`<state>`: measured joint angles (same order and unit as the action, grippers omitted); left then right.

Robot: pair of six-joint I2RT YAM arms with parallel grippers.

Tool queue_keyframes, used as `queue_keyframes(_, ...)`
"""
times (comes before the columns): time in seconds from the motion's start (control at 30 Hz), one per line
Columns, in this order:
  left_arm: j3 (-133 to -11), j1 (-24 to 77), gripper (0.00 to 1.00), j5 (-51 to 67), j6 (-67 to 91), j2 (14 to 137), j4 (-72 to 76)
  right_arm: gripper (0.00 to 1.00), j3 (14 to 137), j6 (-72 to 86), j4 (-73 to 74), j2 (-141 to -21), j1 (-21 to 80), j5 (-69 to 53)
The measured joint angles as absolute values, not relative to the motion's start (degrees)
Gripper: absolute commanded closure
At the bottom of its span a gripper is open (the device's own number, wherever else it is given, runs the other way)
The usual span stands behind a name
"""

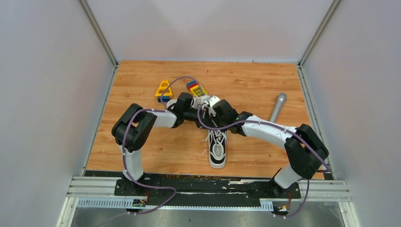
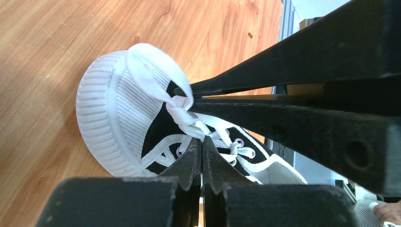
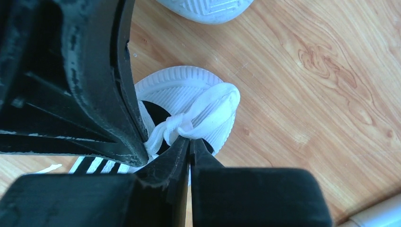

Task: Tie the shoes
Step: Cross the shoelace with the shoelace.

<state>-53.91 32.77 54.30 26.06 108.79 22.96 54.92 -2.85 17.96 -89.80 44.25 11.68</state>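
Note:
One black sneaker [image 1: 217,150] with a white sole lies mid-table, its opening toward the near edge. Both grippers meet over its laces. My left gripper [image 1: 202,113] [image 2: 202,140] is shut on the white lace at the knot. My right gripper [image 1: 213,116] [image 3: 190,140] is shut on the lace beside a flat loop [image 3: 218,106]. The loop [image 2: 151,75] lies over the ribbed white toe cap [image 2: 101,118]. The second shoe [image 1: 215,100] is mostly hidden behind the grippers; its white underside [image 3: 203,7] shows just beyond the toe.
Colourful toy blocks [image 1: 163,89] [image 1: 196,88] sit just beyond the left gripper. A grey metal cylinder [image 1: 278,108] lies at the right. Grey walls enclose the wooden table [image 1: 142,151] on three sides.

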Motion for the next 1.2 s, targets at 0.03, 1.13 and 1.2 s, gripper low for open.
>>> queue_keyframes(0.03,-53.91,32.86,1.0,54.28,26.3,109.03,23.16,0.93,55.48,-2.2,18.94,-89.8,44.23,11.7)
queue_keyframes(1.13,-53.93,33.26,1.0,54.08,29.3,111.81,25.61,0.51,60.16,-0.49,32.01,-89.17,37.67,-5.48)
queue_keyframes(1.2,-53.93,33.26,1.0,54.08,29.3,111.83,25.61,0.51,60.45,-1.34,32.71,-88.36,36.49,-7.75)
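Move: The crossed lace lies almost under both closed grippers: about 1 cm left of and 1 cm below the right hand, and roughly 2 cm right, 1 cm ahead and 1 cm below the left. From the right hand, the black-and-white shoe's toe cap is some 5 cm ahead and 3 cm lower; the shoe's middle is about 8 cm back and 3 cm lower. The other white shoe lies about 9 cm ahead, 11 cm left, 4 cm down. Open the right gripper about halfway to let go of the lace at the crossing, drawing it back some 3 cm over the lacing, sinking slightly at first and rising at the end. Tilt its fingers about 20 degrees straighter down. Keep the left gripper's pinch on its lace, lower it about 1.5 cm early on, then hold it there. ##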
